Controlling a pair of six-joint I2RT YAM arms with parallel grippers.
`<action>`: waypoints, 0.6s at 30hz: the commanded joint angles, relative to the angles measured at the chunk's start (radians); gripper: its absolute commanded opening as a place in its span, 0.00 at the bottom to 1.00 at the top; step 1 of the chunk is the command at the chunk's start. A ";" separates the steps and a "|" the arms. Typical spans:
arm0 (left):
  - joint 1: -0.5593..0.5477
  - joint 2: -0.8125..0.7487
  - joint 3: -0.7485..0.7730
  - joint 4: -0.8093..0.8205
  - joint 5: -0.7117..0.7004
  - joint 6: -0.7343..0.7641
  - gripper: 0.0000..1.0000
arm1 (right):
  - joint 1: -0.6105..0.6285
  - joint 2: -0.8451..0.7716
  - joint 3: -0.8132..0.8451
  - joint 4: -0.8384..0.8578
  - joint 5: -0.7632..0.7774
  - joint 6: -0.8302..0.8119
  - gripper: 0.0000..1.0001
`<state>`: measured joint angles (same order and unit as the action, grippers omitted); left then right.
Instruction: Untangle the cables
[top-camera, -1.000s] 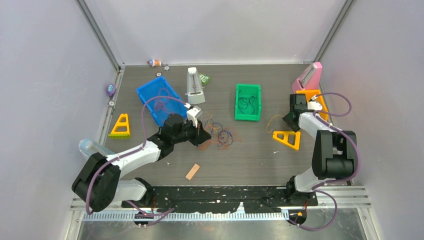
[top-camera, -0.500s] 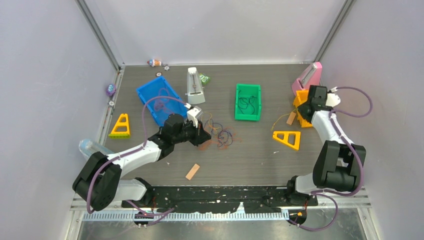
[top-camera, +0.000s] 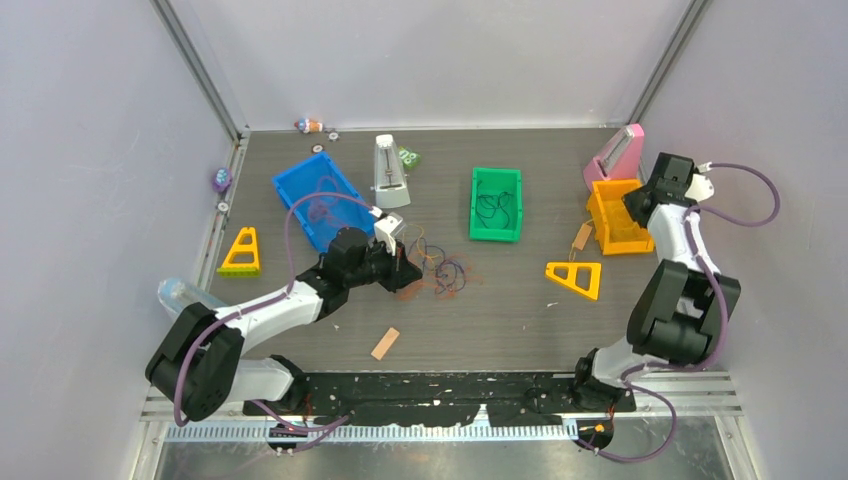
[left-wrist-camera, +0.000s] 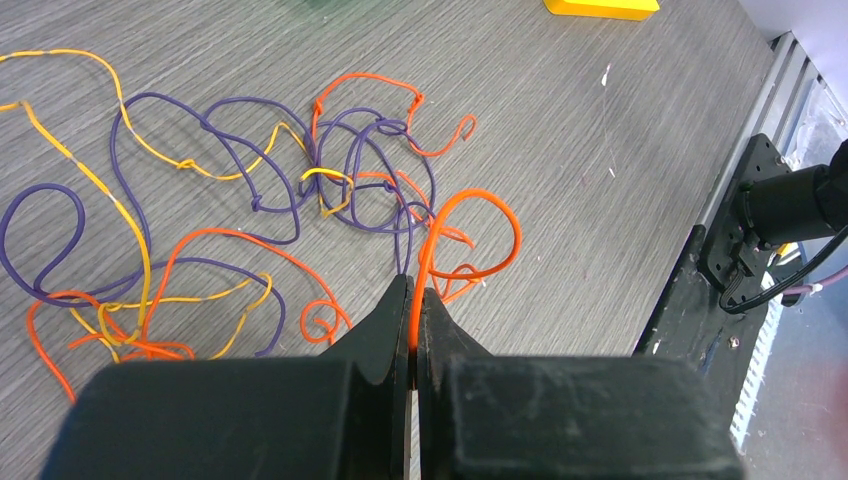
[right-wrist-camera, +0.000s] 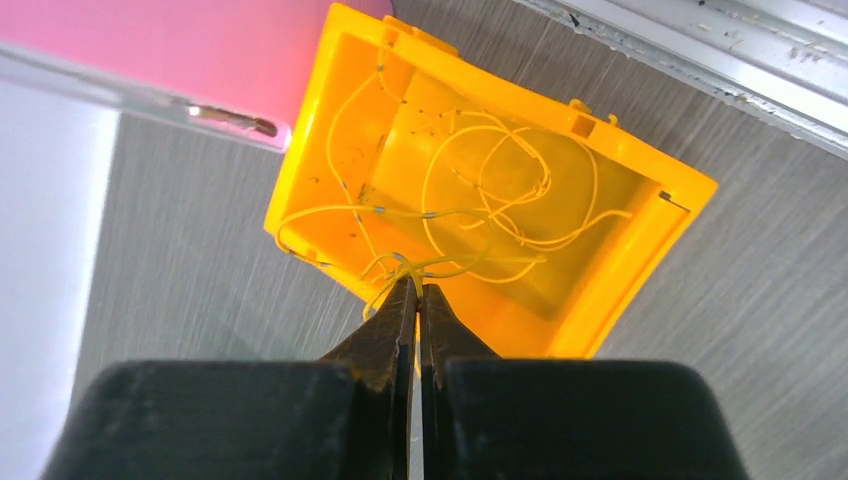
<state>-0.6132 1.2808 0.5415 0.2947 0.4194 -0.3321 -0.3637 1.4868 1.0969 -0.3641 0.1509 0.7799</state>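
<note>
A tangle of thin cables (top-camera: 441, 272) lies mid-table: orange (left-wrist-camera: 470, 200), purple (left-wrist-camera: 200, 110) and yellow (left-wrist-camera: 90, 180) strands looped through one another. At the tangle's left edge my left gripper (top-camera: 405, 268) is low over the table. Its jaws (left-wrist-camera: 412, 295) are shut on an orange cable that rises in a loop from the tips. My right gripper (top-camera: 640, 205) is at the back right, over the orange bin (top-camera: 600, 215). In the right wrist view it (right-wrist-camera: 417, 288) is shut on a thin yellow cable (right-wrist-camera: 480, 200) that coils inside that bin (right-wrist-camera: 640, 270).
A green bin (top-camera: 474, 205) holds dark cables. A blue bin (top-camera: 300, 190) stands at back left, a white wedge (top-camera: 389, 172) beside it, a pink block (top-camera: 615, 152) behind the orange bin. Yellow triangles (top-camera: 575, 278) (top-camera: 241, 252) and tan sticks (top-camera: 385, 343) (top-camera: 581, 236) lie loose.
My right arm has swung from beside the yellow triangle back and right to the orange bin, and its jaws have closed. The left arm and the tangle have not moved.
</note>
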 joint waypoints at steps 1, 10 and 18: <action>-0.003 -0.002 0.018 0.025 0.003 0.019 0.00 | -0.002 0.139 0.056 0.035 -0.010 0.044 0.05; -0.004 -0.003 0.018 0.021 -0.002 0.022 0.00 | -0.001 0.334 0.103 0.018 0.010 0.062 0.13; -0.004 0.001 0.022 0.019 0.004 0.021 0.00 | 0.049 0.154 0.117 -0.054 0.148 -0.048 0.67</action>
<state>-0.6132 1.2816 0.5415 0.2943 0.4194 -0.3313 -0.3435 1.7935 1.1698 -0.3897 0.2050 0.7860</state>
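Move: The orange bin lies almost right under the right hand, which still holds the yellow cable: its middle is about 1 cm ahead, 1 cm to the right and 11 cm below. From that hand the pink metronome stands some 13 cm ahead and 1 cm left, and the wooden block about 4 cm back and 7 cm left. From the idle left hand the bin is roughly 11 cm ahead and 43 cm to the right. The held yellow cable is lowered into the orange bin: the right hand drops quickly about 12 cm, easing a little forward as its fingers tip some 15 degrees further down. Low in the bin the fingers spread to a bit over half open and let go of the cable, then the hand starts back up by some 2 cm. ##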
